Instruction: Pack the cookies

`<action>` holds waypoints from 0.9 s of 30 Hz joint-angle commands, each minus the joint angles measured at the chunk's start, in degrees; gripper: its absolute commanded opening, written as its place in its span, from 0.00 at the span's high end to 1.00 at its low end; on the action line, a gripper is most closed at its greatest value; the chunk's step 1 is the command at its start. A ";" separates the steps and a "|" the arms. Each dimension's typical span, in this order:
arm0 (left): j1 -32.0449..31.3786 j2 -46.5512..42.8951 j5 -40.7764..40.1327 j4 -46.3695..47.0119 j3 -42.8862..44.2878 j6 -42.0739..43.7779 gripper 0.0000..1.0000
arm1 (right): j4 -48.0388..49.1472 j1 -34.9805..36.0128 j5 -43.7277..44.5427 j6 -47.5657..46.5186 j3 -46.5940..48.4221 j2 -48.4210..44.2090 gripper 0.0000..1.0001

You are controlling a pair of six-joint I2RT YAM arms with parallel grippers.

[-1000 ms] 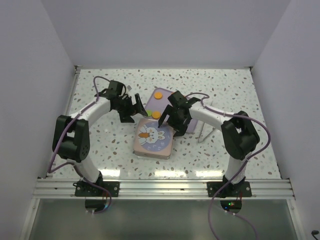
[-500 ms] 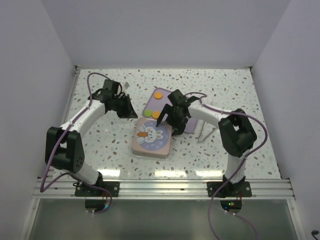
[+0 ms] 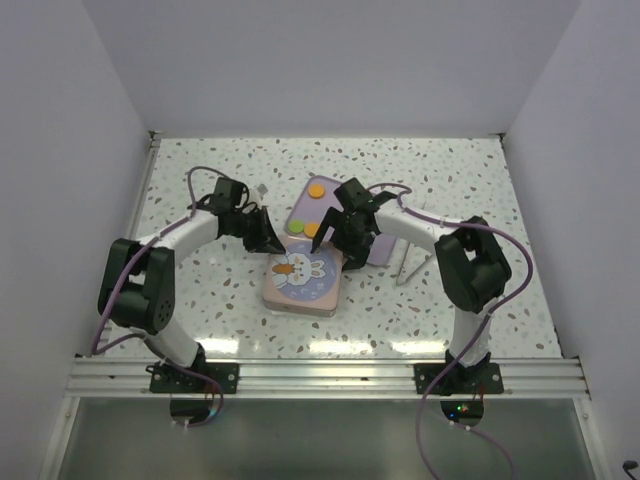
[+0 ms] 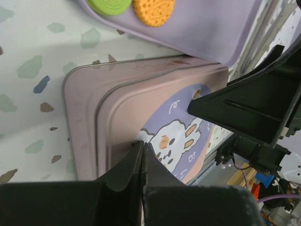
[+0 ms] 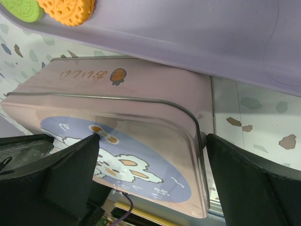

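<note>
Two orange cookies (image 3: 316,190) (image 3: 312,229) and a green one (image 3: 298,226) lie on the lilac tray (image 3: 303,207). The wrist views show the green cookie (image 4: 109,4) (image 5: 21,8) beside an orange one (image 4: 153,10) (image 5: 68,9). A pink tin with a bunny lid (image 3: 303,277) sits closed in front of the tray. My left gripper (image 3: 274,244) is shut and empty, its tips (image 4: 142,149) over the lid's far-left part (image 4: 117,117). My right gripper (image 3: 336,250) (image 5: 153,141) is open and straddles the tin's far-right corner (image 5: 188,117).
The tray's near edge (image 5: 188,33) overhangs the tin's back side. A thin white frame-like object (image 3: 410,262) stands on the speckled table right of the tray. White walls close the table on three sides. The right gripper's finger (image 4: 244,110) shows in the left wrist view.
The left gripper has shut and swung back in from the left, ending at the tin's far-left corner. The tin has shifted slightly left. The right gripper has stayed open at the tin.
</note>
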 commanded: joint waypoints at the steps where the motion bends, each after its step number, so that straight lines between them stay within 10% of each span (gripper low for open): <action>1: -0.13 2.53 -3.27 2.91 -2.58 0.82 1.00 | -0.89 -0.04 4.17 -0.80 -0.28 2.79 0.01; 27: 4.09 -3.71 -3.53 -6.50 14.12 -1.37 1.00 | -8.09 -2.94 8.73 -3.53 4.46 -2.39 0.01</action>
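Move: The closed gripper of the left hand is down at the far-left corner of the closed tin's lid. The tin's middle lies about 5 cm back, 4 cm right and 3 cm below it; the green cookie is about 6 cm ahead and 3 cm right, the orange cookie some 5 cm ahead and 6 cm right, both 5 cm lower. From the right hand, open across the tin's far-right corner, the tin's middle is 4 cm back, 5 cm left and 2 cm below. Hold the shut left fingertips on the lid's far-left corner an instant longer, then lift them off, up about 6 cm and forward about 5 cm with a slight leftward drift, tilting the tips a little outward and keeping them shut. Late on, ease the wide-open right gripper some 2 cm right and slightly forward, off the tin's right side. ##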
